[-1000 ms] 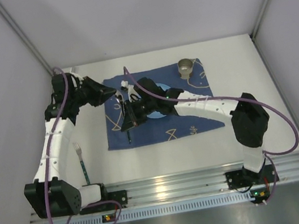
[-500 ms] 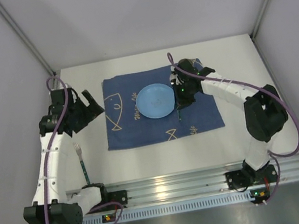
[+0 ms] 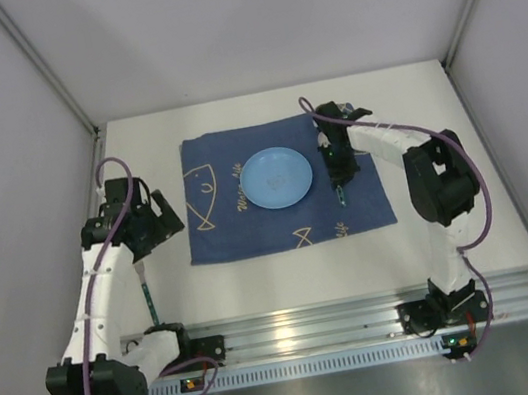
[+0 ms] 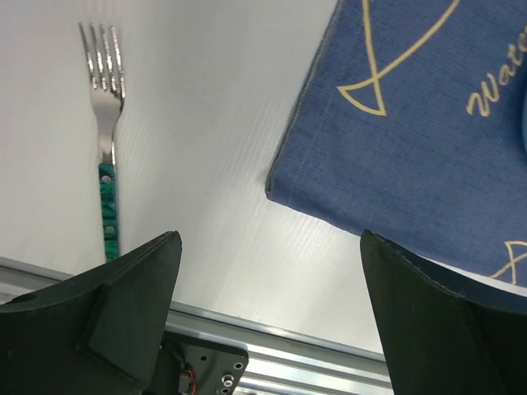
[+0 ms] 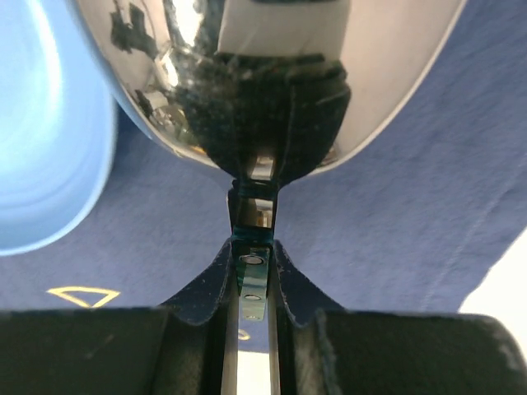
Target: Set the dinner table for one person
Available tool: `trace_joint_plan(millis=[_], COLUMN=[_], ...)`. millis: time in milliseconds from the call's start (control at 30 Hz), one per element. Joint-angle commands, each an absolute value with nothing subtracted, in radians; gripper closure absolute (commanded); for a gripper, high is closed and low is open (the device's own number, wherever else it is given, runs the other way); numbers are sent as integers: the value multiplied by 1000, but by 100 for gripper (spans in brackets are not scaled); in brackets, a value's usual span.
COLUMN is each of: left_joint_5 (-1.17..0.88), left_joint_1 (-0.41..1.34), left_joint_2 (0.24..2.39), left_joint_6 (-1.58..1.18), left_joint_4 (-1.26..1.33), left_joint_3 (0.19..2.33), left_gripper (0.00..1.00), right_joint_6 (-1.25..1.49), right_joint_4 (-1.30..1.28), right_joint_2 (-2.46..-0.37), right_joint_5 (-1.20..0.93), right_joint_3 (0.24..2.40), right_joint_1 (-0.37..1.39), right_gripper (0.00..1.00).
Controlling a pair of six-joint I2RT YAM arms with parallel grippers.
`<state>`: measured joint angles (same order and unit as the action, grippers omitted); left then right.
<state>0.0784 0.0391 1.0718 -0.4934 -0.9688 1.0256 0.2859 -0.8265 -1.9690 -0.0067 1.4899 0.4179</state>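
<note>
The white dinner table (image 3: 450, 217) carries a dark blue mat (image 3: 239, 227) with a light blue plate (image 3: 277, 177) at its middle. My right gripper (image 3: 333, 161) is just right of the plate. In the right wrist view that gripper (image 5: 251, 247) is shut on the green handle of a shiny spoon (image 5: 272, 82), low over the mat (image 5: 395, 214) beside the plate (image 5: 41, 148). A green-handled fork (image 4: 105, 123) lies on the bare table, left of the mat (image 4: 412, 148). My left gripper (image 4: 268, 239) hangs open and empty above the table between fork and mat corner.
An aluminium rail (image 3: 306, 327) runs along the near edge, also showing below my left gripper as the rail (image 4: 272, 337). Grey walls enclose the table on the left, back and right. The fork (image 3: 147, 296) lies close to the left arm's base.
My left arm has drawn back toward the near left, over the fork, and its jaws have opened. My right gripper has moved from the mat's left part to the plate's right side.
</note>
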Motion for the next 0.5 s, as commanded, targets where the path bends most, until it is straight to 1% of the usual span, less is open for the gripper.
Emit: trace_joint_plan(millis=[0,33,133,167,200,267,367,467], left_joint_5=[170,179,205,210,206,202,218,233], left_joint_1=[15,8,-43,-52,-72,-92,-126,-158], left_joint_2=[1095,1112,1155,1178,1193,1251,1324,1371], left_joint_6=[-480,-480,-494,-506,-506,-497,-474,-471], left_joint_4=[-1011,-1023,-1023,-1026,-1026,-1034,-1049,-1072], left_joint_3=[1003,996,980,985,989,997,1008,1032], left_gripper=[5,5,5,5,5,5,5,5], right_joint_6=[235,226,219,221,222,238,264,293], right_joint_4=[-862,-867,-879,-882,-891,-897,-911,-904], right_joint_2=[-2000,-2006,-2022,-2020,-2016,-2002,-1935,-1846], right_joint_5=[44,44,69,72,80,80,57,15], right_joint_3=[1590,1600,1628,1631,1634,1629,1599,1548], right_joint_1=[394,393,391,393,390,385,385,388], right_gripper=[91,88,62,45,35,26,24,24])
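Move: Behind and left of the left hand lies the fork, its middle about 8 cm back, 8 cm to the left and 14 cm below; the mat's near left corner is some 4 cm back and 4 cm right of that hand, equally low. The right hand holds the spoon just above its spot on the mat, about 3 cm ahead, 1 cm left and 3 cm down; the plate's middle lies roughly 17 cm to this hand's left and 4 cm ahead. Opening its fingers wide, the right hand lets go of the spoon on the mat beside the plate while easing about 2 cm forward and slightly right. Meanwhile the left hand, open throughout, sinks some 7 cm and swings 6 cm left towards the fork, drawing back a little as its wrist tips over to point more nearly straight down and turns slightly counter-clockwise. ##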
